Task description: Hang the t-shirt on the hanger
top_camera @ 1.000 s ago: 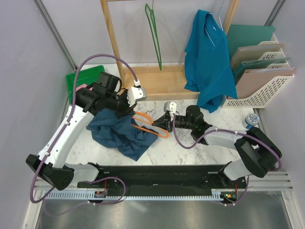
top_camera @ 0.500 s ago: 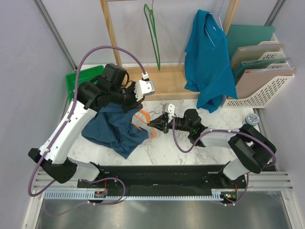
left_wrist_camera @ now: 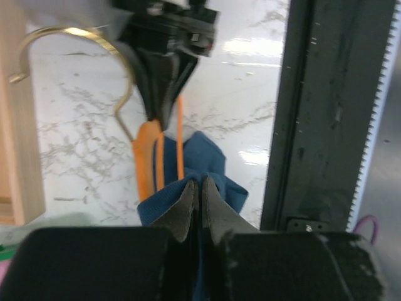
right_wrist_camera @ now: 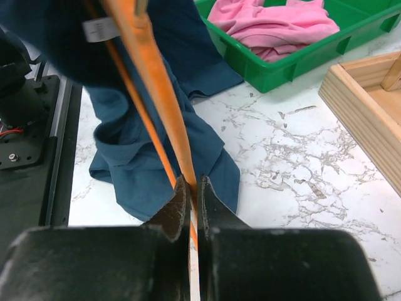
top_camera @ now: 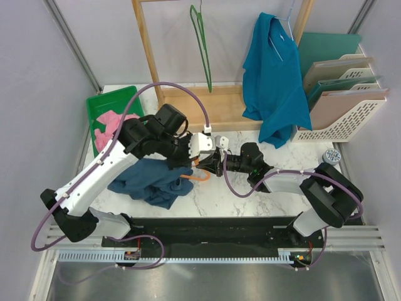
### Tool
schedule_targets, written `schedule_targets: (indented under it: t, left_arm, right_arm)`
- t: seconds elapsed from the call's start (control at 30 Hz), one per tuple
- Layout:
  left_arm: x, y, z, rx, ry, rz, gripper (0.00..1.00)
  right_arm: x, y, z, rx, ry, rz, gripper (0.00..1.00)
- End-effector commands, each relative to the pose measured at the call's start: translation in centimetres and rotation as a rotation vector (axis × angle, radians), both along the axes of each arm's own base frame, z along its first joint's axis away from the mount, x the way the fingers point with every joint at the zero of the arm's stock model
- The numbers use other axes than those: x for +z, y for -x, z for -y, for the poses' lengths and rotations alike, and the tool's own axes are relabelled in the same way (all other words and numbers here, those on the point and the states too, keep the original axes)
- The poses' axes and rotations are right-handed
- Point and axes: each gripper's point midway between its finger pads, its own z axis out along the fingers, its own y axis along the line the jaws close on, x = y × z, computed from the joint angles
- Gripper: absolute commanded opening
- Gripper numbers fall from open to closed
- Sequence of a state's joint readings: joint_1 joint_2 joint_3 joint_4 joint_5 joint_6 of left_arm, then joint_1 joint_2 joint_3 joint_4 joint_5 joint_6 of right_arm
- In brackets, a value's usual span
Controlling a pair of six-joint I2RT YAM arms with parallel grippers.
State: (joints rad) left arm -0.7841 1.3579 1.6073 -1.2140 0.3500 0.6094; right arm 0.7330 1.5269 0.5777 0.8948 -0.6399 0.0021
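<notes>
The navy t-shirt (top_camera: pixel 149 182) lies bunched on the marble left of centre, one part lifted. My left gripper (top_camera: pixel 190 161) is shut on a fold of the t-shirt (left_wrist_camera: pixel 188 194). Orange bars of the hanger (left_wrist_camera: pixel 148 157) run into that cloth, and its gold hook (left_wrist_camera: pixel 75 34) curves away at the top left of the left wrist view. My right gripper (top_camera: pixel 207 164) faces the left one, almost touching it. In the right wrist view my right gripper (right_wrist_camera: pixel 193 185) is shut on the hanger (right_wrist_camera: pixel 164 94), whose bars pass up into the t-shirt (right_wrist_camera: pixel 156 157). Only a short orange piece of the hanger (top_camera: pixel 188 177) shows from above.
A green bin (top_camera: pixel 100 106) with a pink garment (top_camera: pixel 109 120) sits at the back left. A wooden rack (top_camera: pixel 213 106) carries a green hanger (top_camera: pixel 202 44) and a teal shirt (top_camera: pixel 272 81). A white file rack (top_camera: pixel 341 100) stands at the right.
My left arm swung right and toward the centre, dragging the t-shirt's lifted part over the hanger toward my right gripper. The pink garment in the bin came into view. The right gripper barely moved.
</notes>
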Motion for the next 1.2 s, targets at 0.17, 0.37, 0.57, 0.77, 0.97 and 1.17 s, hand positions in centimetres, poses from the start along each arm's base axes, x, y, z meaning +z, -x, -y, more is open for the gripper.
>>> schedule_targets:
  t: [0.17,0.37,0.57,0.77,0.97,1.17]
  left_arm:
    - [3.7,1.1,4.1,-0.05,0.227,-0.067,0.61]
    - [9.2,-4.7,-3.3,0.239,0.281,0.104,0.76]
    - [8.0,-8.2,-10.3,0.435,0.16,0.235,0.77]
    - [4.0,-10.8,-14.3,0.517,0.053,0.251,0.54]
    - [2.3,-11.9,-14.0,0.733,0.167,0.173,0.63]
    - [0.4,-9.4,-10.7,0.51,0.202,0.119,0.75]
  right_arm:
    - [9.1,-0.2,0.1,0.007,-0.209,0.176,0.0]
    - [9.5,-1.4,2.6,-0.072,-0.22,0.125,0.0]
    - [10.3,-1.6,3.7,-0.104,-0.236,0.127,0.0]
    - [10.7,-1.6,3.4,-0.107,-0.268,0.112,0.0]
    - [10.8,-1.2,3.3,-0.103,-0.281,0.103,0.0]
    - [9.9,-0.7,3.2,-0.077,-0.253,0.1,0.0]
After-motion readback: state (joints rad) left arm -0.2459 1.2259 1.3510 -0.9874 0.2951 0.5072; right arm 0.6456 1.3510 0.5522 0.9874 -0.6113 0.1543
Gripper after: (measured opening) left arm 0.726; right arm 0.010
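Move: The left hand still pinches a fold of the t-shirt. The t-shirt's bunched part over the hanger's left half lies about 13 cm to its left, 2 cm ahead and some 10 cm below; the right fingers' grip on the hanger is about 4 cm to its right, 3 cm ahead and 7 cm lower. The green bin sits roughly 34 cm left, 20 ahead. From the right hand the bunched part is some 17 cm left, 1 cm back and 3 cm lower. Back a little first, while the left fingers open wide and let go of the t-shirt; then the left hand arcs up, left and forward, turning counter-clockwise some 40 degrees, and sinks about 10 cm, fingers open, over the cloth around the hanger's left half, ending roughly 14 cm farther left. The right hand keeps its grip and lifts the hanger about 8 cm, easing right and tipping its left side up. ##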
